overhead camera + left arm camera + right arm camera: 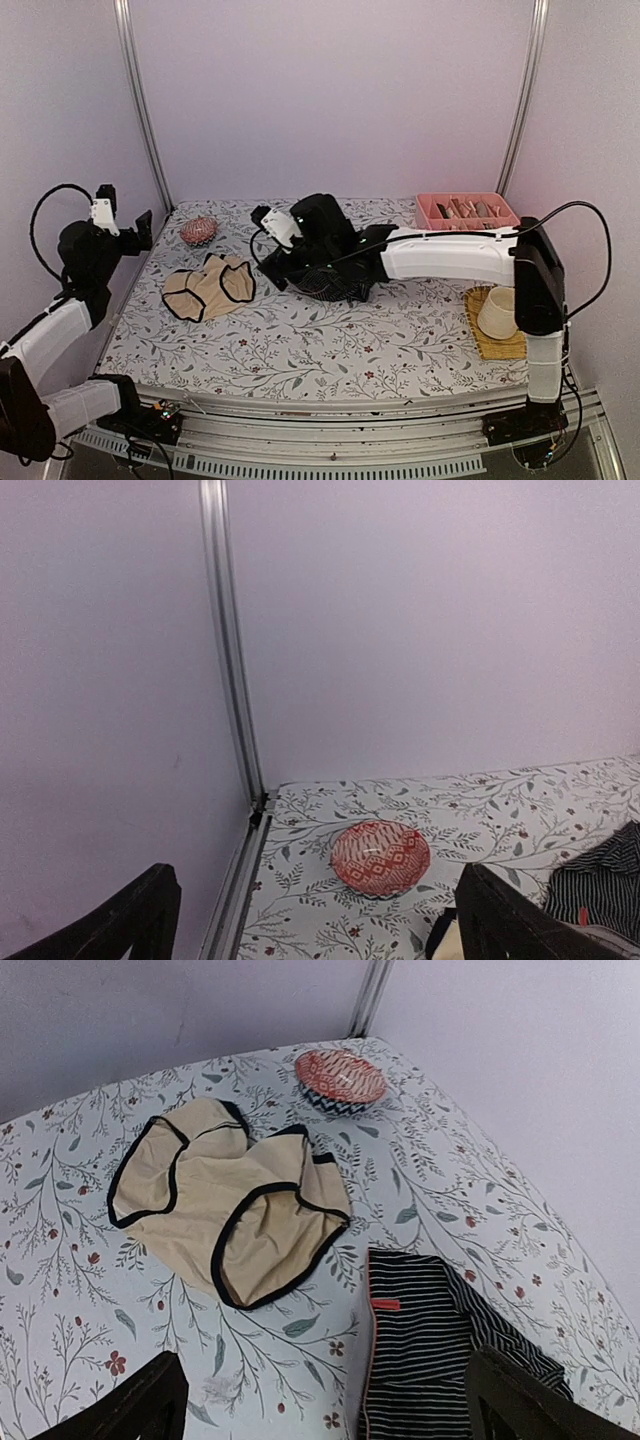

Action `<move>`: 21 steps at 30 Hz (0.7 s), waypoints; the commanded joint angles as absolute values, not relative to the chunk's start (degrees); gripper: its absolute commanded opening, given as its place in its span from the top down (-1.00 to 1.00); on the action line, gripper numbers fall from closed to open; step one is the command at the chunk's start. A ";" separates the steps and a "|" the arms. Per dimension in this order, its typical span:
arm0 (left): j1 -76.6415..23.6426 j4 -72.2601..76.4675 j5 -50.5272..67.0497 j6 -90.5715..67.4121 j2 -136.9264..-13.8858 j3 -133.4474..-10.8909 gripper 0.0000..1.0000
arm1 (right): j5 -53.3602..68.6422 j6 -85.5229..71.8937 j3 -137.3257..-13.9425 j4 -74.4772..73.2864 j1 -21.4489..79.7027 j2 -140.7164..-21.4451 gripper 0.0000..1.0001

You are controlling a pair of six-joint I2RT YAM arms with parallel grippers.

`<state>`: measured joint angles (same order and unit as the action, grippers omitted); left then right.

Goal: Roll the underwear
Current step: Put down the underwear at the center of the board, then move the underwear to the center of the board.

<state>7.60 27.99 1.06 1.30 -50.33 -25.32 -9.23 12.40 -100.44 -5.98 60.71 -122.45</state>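
The dark navy striped underwear point(430, 1360) lies bunched on the floral table point(300, 340), partly under my right arm point(340, 282). My right gripper point(335, 1410) hovers well above the table near its left edge, open and holding nothing; from above it point(268, 248) sits mid-table. The beige underwear with black edging point(230, 1200) lies spread flat to the left point(208, 285). My left gripper point(320, 925) is open and empty, raised by the left wall point(143, 232), well away from both pieces. The navy piece point(600, 875) shows at that view's right edge.
A round red patterned thing point(198, 231) point(380, 857) point(340, 1078) sits near the back left corner. A pink tray point(430, 212) holding several items stands at the back right. A cream cup point(497, 312) rests on a woven mat point(495, 345) at the right edge.
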 commanded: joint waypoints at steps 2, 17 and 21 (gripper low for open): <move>3.97 20.67 25.30 6.42 -55.88 -31.50 -0.97 | -14.16 5.26 -86.49 -9.02 57.29 -105.63 -0.97; -35.41 -0.15 18.33 22.52 -84.67 -55.27 -0.97 | -11.93 -6.94 -61.08 -10.78 48.71 -96.40 -0.98; -38.68 -4.50 17.75 19.05 -96.76 -63.98 -0.90 | -8.39 -7.43 -61.69 -7.89 47.06 -99.92 -0.99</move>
<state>-35.99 3.33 19.20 21.15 -88.44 -57.91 -12.05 -5.41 -61.10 -10.96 48.40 -96.68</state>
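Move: The striped underwear's middle lies about 15 cm ahead of the right hand, 12 cm to its right and 17 cm below; from the left hand it is some 14 cm ahead, 41 cm to the right and 26 cm below. The tan underwear lies about 8 cm ahead and 13 cm right of the left hand, which puts it 9 cm ahead and 17 cm left of the right hand. The patterned bowl stands some 26 cm ahead of the left hand and 5 cm right. The left hand sweeps about 36 cm right, past the tan underwear towards the striped one, turning some 65 degrees clockwise, its fingertips tipping down as it sinks about 8 cm, mostly late. The right hand clears the way, arcing about 22 cm right, first up 6 cm and then down to 8 cm below its start near the striped underwear's near right corner, turning clockwise and tipping down; both grippers stay wide open and neither visibly touches cloth. ##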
